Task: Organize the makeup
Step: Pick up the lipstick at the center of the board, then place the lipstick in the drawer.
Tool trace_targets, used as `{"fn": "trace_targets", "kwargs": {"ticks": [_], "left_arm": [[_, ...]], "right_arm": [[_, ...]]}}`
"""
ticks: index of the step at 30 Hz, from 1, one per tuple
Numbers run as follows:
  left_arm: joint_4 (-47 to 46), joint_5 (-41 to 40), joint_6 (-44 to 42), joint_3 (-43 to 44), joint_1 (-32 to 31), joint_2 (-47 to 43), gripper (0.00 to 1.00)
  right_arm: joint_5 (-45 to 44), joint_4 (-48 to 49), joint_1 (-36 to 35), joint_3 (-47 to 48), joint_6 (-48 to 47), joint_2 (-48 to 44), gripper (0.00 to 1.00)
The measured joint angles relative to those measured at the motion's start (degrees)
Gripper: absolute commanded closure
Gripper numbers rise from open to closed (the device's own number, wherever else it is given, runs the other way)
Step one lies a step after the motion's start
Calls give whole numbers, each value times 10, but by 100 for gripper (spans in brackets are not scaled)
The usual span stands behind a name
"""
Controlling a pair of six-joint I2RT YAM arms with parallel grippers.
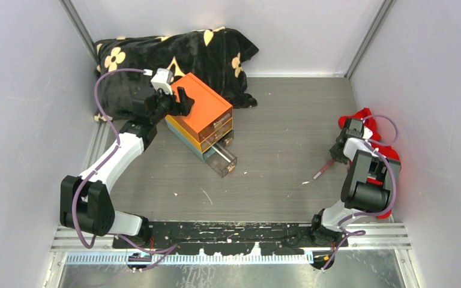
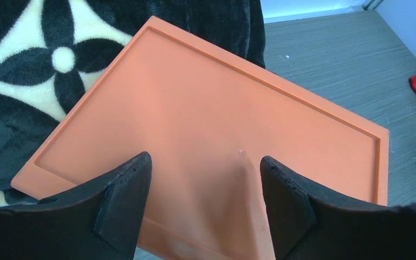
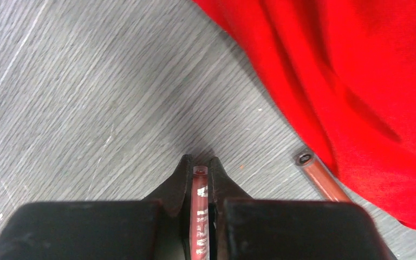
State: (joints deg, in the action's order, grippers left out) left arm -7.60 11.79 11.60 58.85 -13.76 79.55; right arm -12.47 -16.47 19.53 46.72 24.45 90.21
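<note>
My right gripper (image 3: 199, 162) is shut on a slim red pencil (image 3: 199, 211) with white lettering, just over the grey table. From above, the pencil (image 1: 320, 173) pokes out toward the left below the right gripper (image 1: 335, 158). A second reddish pencil (image 3: 320, 180) lies on the table, along the edge of the red cloth (image 3: 357, 65). My left gripper (image 2: 203, 162) hangs open over the flat top of the orange box (image 2: 206, 97), nothing between its fingers. From above, the left gripper (image 1: 177, 99) sits at the box's back left corner.
The orange box (image 1: 201, 105) has its lowest clear drawer (image 1: 222, 159) pulled out. A black flower-patterned blanket (image 1: 156, 54) lies behind it at the back left. The red cloth (image 1: 390, 157) is bunched by the right wall, partly under the right arm.
</note>
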Motion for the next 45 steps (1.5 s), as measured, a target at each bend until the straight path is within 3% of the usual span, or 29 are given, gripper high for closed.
{"fn": "trace_targets", "kwargs": {"ticks": [5, 15, 20, 26, 31, 45], "left_arm": [[0, 0, 2, -1, 0, -1, 25], [7, 0, 3, -1, 0, -7, 25], [7, 1, 6, -1, 0, -7, 25], [7, 3, 12, -1, 0, -8, 25], [19, 3, 14, -1, 0, -14, 25], [31, 3, 15, -2, 0, -23, 25]], "right_arm": [[43, -3, -16, 0, -16, -5, 99], [146, -89, -150, 58, -36, -72, 99], [147, -110, -230, 139, -32, -111, 99], [130, -110, -377, 194, -17, -110, 99], [100, -62, -477, 189, 7, -103, 99], [69, 75, -592, 162, 84, -30, 99]]}}
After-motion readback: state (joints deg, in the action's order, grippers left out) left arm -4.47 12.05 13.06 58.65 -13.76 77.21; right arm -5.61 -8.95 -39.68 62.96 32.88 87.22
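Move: The right hand already has the lipstick pinched by its far end, low on the board. The open bottom drawer lies about 47 cm to its left, roughly 1 cm back and nearly level. The orange makeup box's middle is some 15 cm ahead, 54 left and 7 up. A second lipstick lies about 8 cm back and 4 right, beside the red cloth, some 14 cm straight right. From the left hand, the drawer is about 13 cm back, 11 right and 22 below. Leftward in one long, quick sweep, the right hand carries the held lipstick some 40 cm to the open bottom drawer. It starts low along the board, then climbs about 17 cm while reaching a little forward, and finally eases slightly back and down. The wrist swings roughly 55 degrees counter-clockwise and the fingers tip up somewhat, keeping their grip. ##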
